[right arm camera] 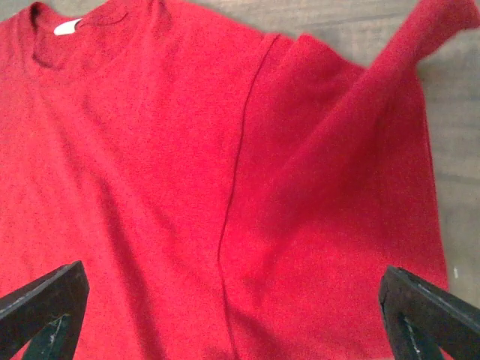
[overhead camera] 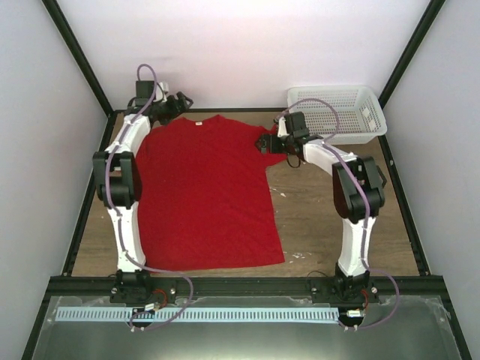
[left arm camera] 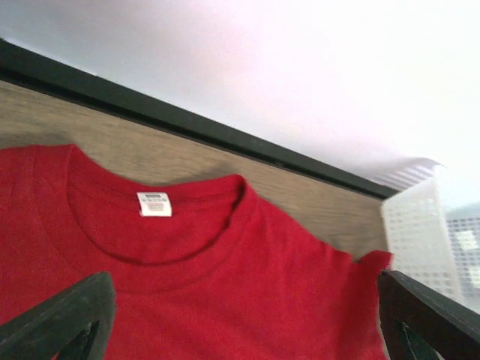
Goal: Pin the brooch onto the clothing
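Note:
The clothing (overhead camera: 206,195), a red T-shirt, lies flat on the wooden table with its neck to the back. My left gripper (overhead camera: 181,103) hovers open at the shirt's back left shoulder. In its wrist view the collar and white neck label (left arm camera: 154,203) lie ahead of the wide-apart fingers (left arm camera: 67,319), with only red cloth (left arm camera: 247,300) below the gap. My right gripper (overhead camera: 270,142) stands open over the right sleeve. There its fingers (right arm camera: 431,311) straddle the sleeve seam (right arm camera: 232,195), and a fold of sleeve (right arm camera: 420,37) sticks up. The brooch is out of view.
A white mesh basket (overhead camera: 337,112) stands at the back right corner, also seen past the shirt's shoulder (left arm camera: 420,240). Black frame rails (overhead camera: 82,187) edge the table. Bare wood (overhead camera: 330,232) lies right of the shirt, around the right arm.

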Controlling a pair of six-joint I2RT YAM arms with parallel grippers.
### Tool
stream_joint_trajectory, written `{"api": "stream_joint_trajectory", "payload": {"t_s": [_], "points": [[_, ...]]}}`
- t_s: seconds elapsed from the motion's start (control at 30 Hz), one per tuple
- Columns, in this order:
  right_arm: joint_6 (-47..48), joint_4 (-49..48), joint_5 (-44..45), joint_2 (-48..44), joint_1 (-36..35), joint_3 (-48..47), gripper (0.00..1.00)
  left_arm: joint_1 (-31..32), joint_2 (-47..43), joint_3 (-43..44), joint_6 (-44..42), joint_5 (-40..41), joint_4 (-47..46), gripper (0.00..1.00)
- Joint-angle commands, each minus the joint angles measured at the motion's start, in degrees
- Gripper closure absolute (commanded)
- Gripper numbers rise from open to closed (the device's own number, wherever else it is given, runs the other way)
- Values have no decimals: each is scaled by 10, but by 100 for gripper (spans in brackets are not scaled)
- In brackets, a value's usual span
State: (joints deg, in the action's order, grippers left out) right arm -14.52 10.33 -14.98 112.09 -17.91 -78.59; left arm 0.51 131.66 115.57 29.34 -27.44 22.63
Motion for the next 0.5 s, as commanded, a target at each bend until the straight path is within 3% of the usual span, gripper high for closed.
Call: {"api": "stream_joint_trajectory", "payload": {"t_s": [0.0,0.1,0.23,0.47], "points": [[14,45,21,80,2,-101,0,-2,-98,-103,15,-4,-30,4],[18,56,7,119,2,-131,0,1,-156,-185,37,-19,-67,4],[21,59,3,133,3,-122,0,2,-210,-234,40,-36,-68,4],[-15,46,20,104,13,-19,0,-1,-281,-299,27,-51,-60,4]]}}
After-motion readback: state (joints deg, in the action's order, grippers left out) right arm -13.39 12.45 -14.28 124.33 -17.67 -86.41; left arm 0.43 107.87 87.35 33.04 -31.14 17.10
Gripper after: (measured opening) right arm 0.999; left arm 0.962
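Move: The shirt's right sleeve, just outside its shoulder seam, lies about 4 cm ahead of the right hand, 3 cm to its right and some 8 cm below. From that hand, the collar tag is roughly 13 cm ahead and 19 cm left, and the white basket's middle about 11 cm ahead and 21 cm right. From the left hand, the same sleeve lies about 6 cm back, 24 cm right and 13 cm below. Towards the shirt's right sleeve the right hand comes down some 6 cm, first edging forward about 3.5 cm and then easing back a little, its open fingers tipping slightly steeper; contact with the cloth can't be made out. The left hand, also open, draws back about 10 cm from the far edge over the shirt's upper left part, rising some 5 cm early and then sinking slightly. ##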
